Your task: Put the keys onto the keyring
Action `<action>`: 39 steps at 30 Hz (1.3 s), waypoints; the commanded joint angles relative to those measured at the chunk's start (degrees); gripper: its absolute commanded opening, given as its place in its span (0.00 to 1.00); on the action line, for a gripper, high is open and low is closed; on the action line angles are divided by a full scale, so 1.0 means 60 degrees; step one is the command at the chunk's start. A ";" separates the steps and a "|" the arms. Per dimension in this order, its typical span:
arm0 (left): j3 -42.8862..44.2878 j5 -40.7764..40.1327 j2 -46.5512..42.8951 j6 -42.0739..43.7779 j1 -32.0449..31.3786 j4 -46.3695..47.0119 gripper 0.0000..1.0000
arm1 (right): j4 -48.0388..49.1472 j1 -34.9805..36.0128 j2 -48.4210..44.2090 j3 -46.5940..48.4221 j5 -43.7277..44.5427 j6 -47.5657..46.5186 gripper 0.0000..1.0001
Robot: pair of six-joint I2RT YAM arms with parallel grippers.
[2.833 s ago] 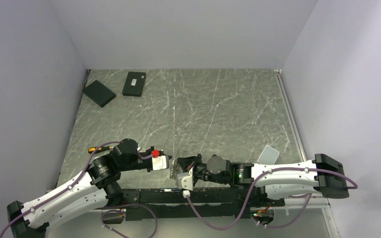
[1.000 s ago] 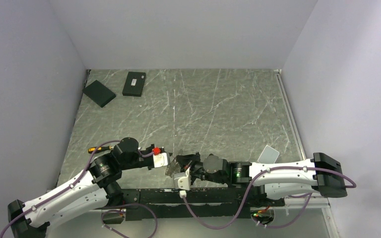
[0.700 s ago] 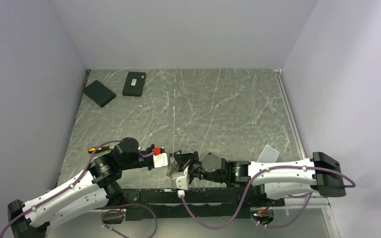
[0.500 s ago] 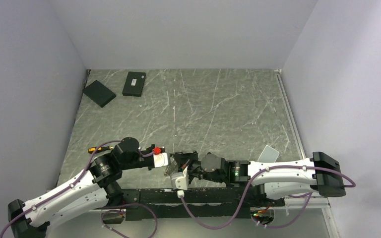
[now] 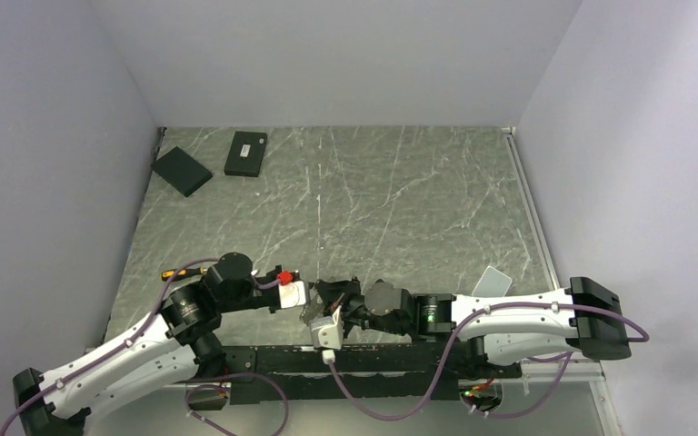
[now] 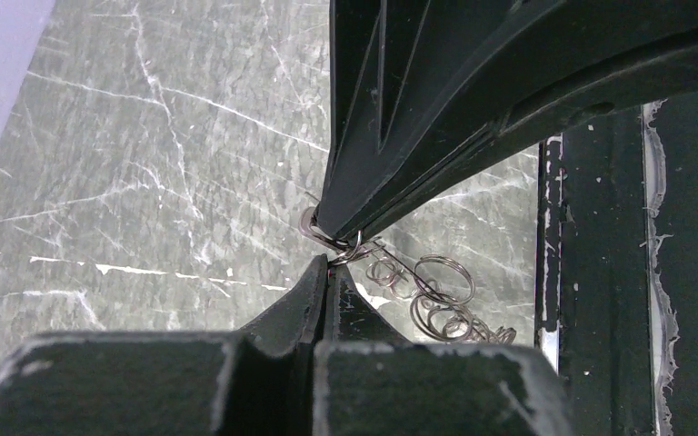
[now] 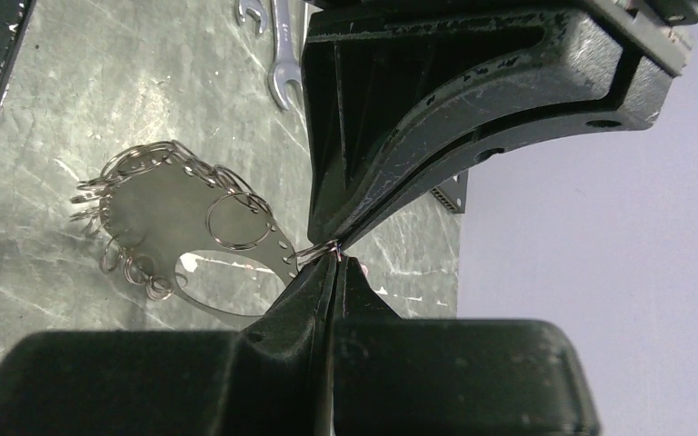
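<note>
The keyring (image 7: 236, 309) is a flat grey oval hoop with small holes along its rim. The keys (image 7: 125, 182) show only as small grey wire-like loops fringing it, and hang in a bunch (image 6: 436, 300) in the left wrist view. My left gripper (image 6: 329, 265) and right gripper (image 7: 334, 258) meet tip to tip near the table's front edge, both shut. A small loop (image 7: 314, 249) at the keyring's rim is pinched where the tips meet. From above, the bunch (image 5: 313, 313) sits between the two wrists.
Two black boxes (image 5: 182, 171) (image 5: 246, 153) lie at the far left corner. A white card (image 5: 491, 282) lies just behind the right arm, and a yellow-handled tool (image 5: 174, 272) left of the left arm. Silver wrenches (image 7: 278, 64) lie beyond the grippers. The black base rail (image 6: 600, 272) runs close by.
My right arm has slid a little to the left, closing on the left gripper. The left arm has barely moved. Both grippers stay shut.
</note>
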 commanded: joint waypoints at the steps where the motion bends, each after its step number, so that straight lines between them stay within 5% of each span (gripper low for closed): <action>1: 0.0088 0.0654 -0.0295 0.0083 -0.0047 0.0237 0.00 | 0.0675 0.0008 0.0155 0.0441 -0.0149 -0.0089 0.00; 20: 0.0148 0.0644 -0.0666 0.1276 -0.0042 0.0120 0.00 | 0.1289 -0.0145 0.0173 0.0270 -0.0344 0.0199 0.00; 24: 0.0101 0.0646 -0.0766 0.1390 -0.0040 0.0258 0.20 | 0.1534 -0.0182 0.0180 0.0190 -0.0234 0.0280 0.00; 33: 0.0136 0.0455 -0.1177 0.1212 -0.0043 0.0243 0.38 | 0.1981 -0.0256 0.0125 -0.0035 0.0168 0.0364 0.00; 35: 0.0167 0.0286 -0.1359 0.1032 -0.0044 0.0329 0.44 | 0.2114 -0.0269 0.0140 -0.0088 0.0280 0.0387 0.00; 36: 0.0200 0.0187 -0.1454 0.0905 -0.0050 0.0380 0.55 | 0.2179 -0.0270 0.0156 -0.0118 0.0352 0.0393 0.00; 39: 0.0352 -0.0195 -0.1675 0.0126 -0.0040 0.0586 0.61 | 0.2383 -0.0298 0.0225 -0.0126 0.0639 0.0407 0.00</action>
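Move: The small ring being worked on sits at both sets of fingertips, within about 1 cm of the left hand point and some 1 cm to the left of the right one. From the left hand, the right fingertips are about 1 cm to the right. The keyring plate with its fringe of rings hangs roughly 4 cm back and 4 cm below the left hand point, and about 4 cm back, 1 cm left and 4 cm below the right. Letting go of the small ring, the left fingers open a little over halfway after the hand has eased back slightly and rolled about 10 degrees; the left hand then lifts about 3 cm overall, drifting some 1 cm left, away from the right fingertips. The right fingers stay shut on their wire, keeping the keyring plate hanging while that hand rises about 1.5 cm and goes forward 1 cm. ##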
